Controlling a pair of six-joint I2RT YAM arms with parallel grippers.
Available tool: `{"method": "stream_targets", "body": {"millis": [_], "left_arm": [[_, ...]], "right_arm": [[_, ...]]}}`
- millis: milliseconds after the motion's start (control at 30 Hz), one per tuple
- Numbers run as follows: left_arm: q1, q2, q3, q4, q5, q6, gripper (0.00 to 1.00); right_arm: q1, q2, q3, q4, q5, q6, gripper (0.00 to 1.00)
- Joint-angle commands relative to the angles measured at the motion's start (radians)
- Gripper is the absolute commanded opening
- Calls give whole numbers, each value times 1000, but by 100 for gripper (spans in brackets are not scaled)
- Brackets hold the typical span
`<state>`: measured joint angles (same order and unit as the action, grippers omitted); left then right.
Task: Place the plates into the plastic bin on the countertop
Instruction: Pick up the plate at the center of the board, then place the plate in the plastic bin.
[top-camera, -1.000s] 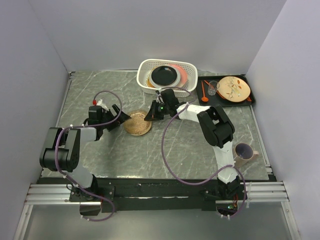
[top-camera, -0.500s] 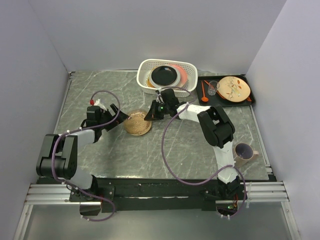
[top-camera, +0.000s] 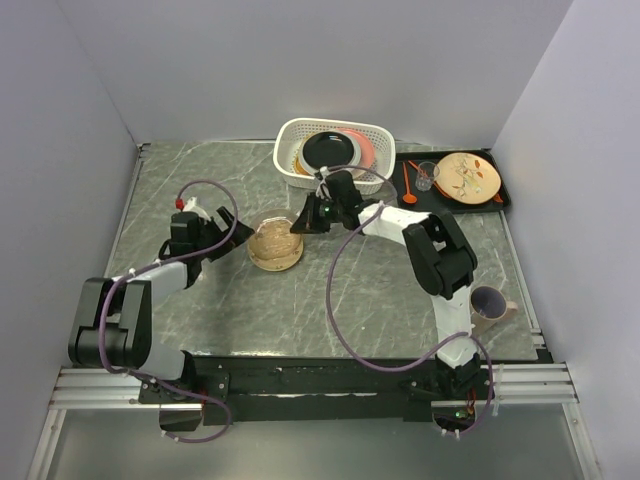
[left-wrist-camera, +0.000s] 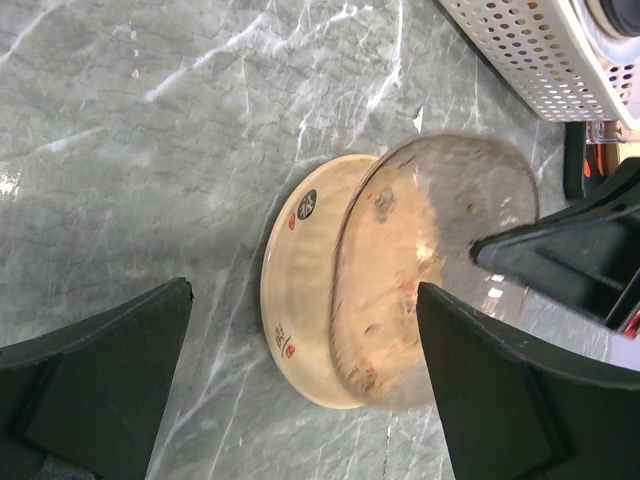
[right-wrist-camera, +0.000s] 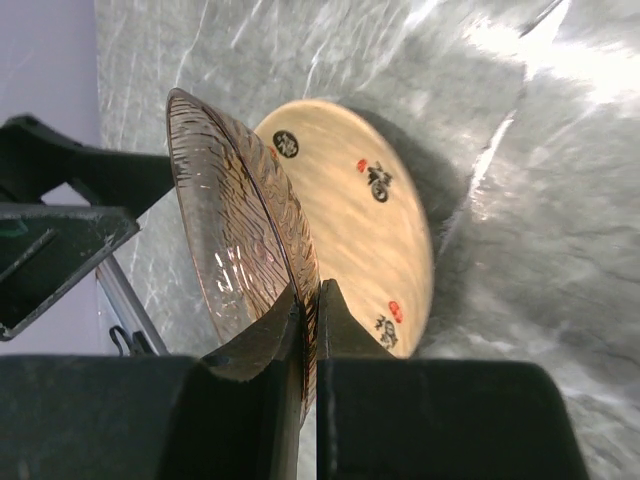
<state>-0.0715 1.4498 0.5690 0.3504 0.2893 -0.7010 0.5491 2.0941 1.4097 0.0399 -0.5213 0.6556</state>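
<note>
My right gripper (top-camera: 305, 219) is shut on the rim of a clear amber-tinted ribbed glass plate (top-camera: 270, 236) (right-wrist-camera: 232, 235), its jaws (right-wrist-camera: 310, 300) pinching the edge. The glass plate hangs tilted over a cream plate (top-camera: 279, 259) (right-wrist-camera: 365, 225) (left-wrist-camera: 300, 290) with small printed marks, which lies flat on the countertop (top-camera: 200, 180). My left gripper (top-camera: 231, 231) (left-wrist-camera: 305, 292) stands open just left of both plates, touching neither. The white lattice plastic bin (top-camera: 287, 135) (left-wrist-camera: 520, 50) stands behind and holds a black plate (top-camera: 328, 150), a pink plate (top-camera: 367, 150) and others beneath.
A flat black tray (top-camera: 505, 200) at the back right carries a cream plate with red-orange leaf marks (top-camera: 468, 176), a small glass (top-camera: 427, 175) and orange spoons (top-camera: 408, 184). A mug (top-camera: 488, 304) lies near the right edge. Walls close the back and both sides.
My right gripper has raised the glass plate off the cream plate and drawn back a little toward the bin. The left arm has barely moved, its gripper still open.
</note>
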Motion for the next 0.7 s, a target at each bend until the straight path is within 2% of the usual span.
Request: {"method": "stream_targets", "body": {"millis": [0, 233, 667], "left_arm": [[6, -48, -8, 9, -32, 5, 99], [29, -71, -37, 39, -33, -15, 99], [53, -22, -31, 48, -3, -11, 99]], "right_arm": [[-40, -83, 84, -12, 24, -30, 0], [-89, -77, 173, -63, 49, -53, 0], [-195, -36, 365, -121, 70, -53, 0]]}}
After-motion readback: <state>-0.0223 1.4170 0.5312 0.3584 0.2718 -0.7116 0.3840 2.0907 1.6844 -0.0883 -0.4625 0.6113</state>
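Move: The right hand already pinches the clear plate by its rim; the bin's middle is about 19 cm ahead of it, 9 cm to its right and 4 cm lower. The black plate in the bin lies roughly 20 cm ahead and 7 cm right; the cream plate is on the counter 3 cm back, 6 cm left and some 9 cm below. From the left hand, the bin is around 19 cm ahead and 23 cm right. The right hand, still pinching the clear plate, carries it about 10 cm forward, rising, rightward towards the bin. ##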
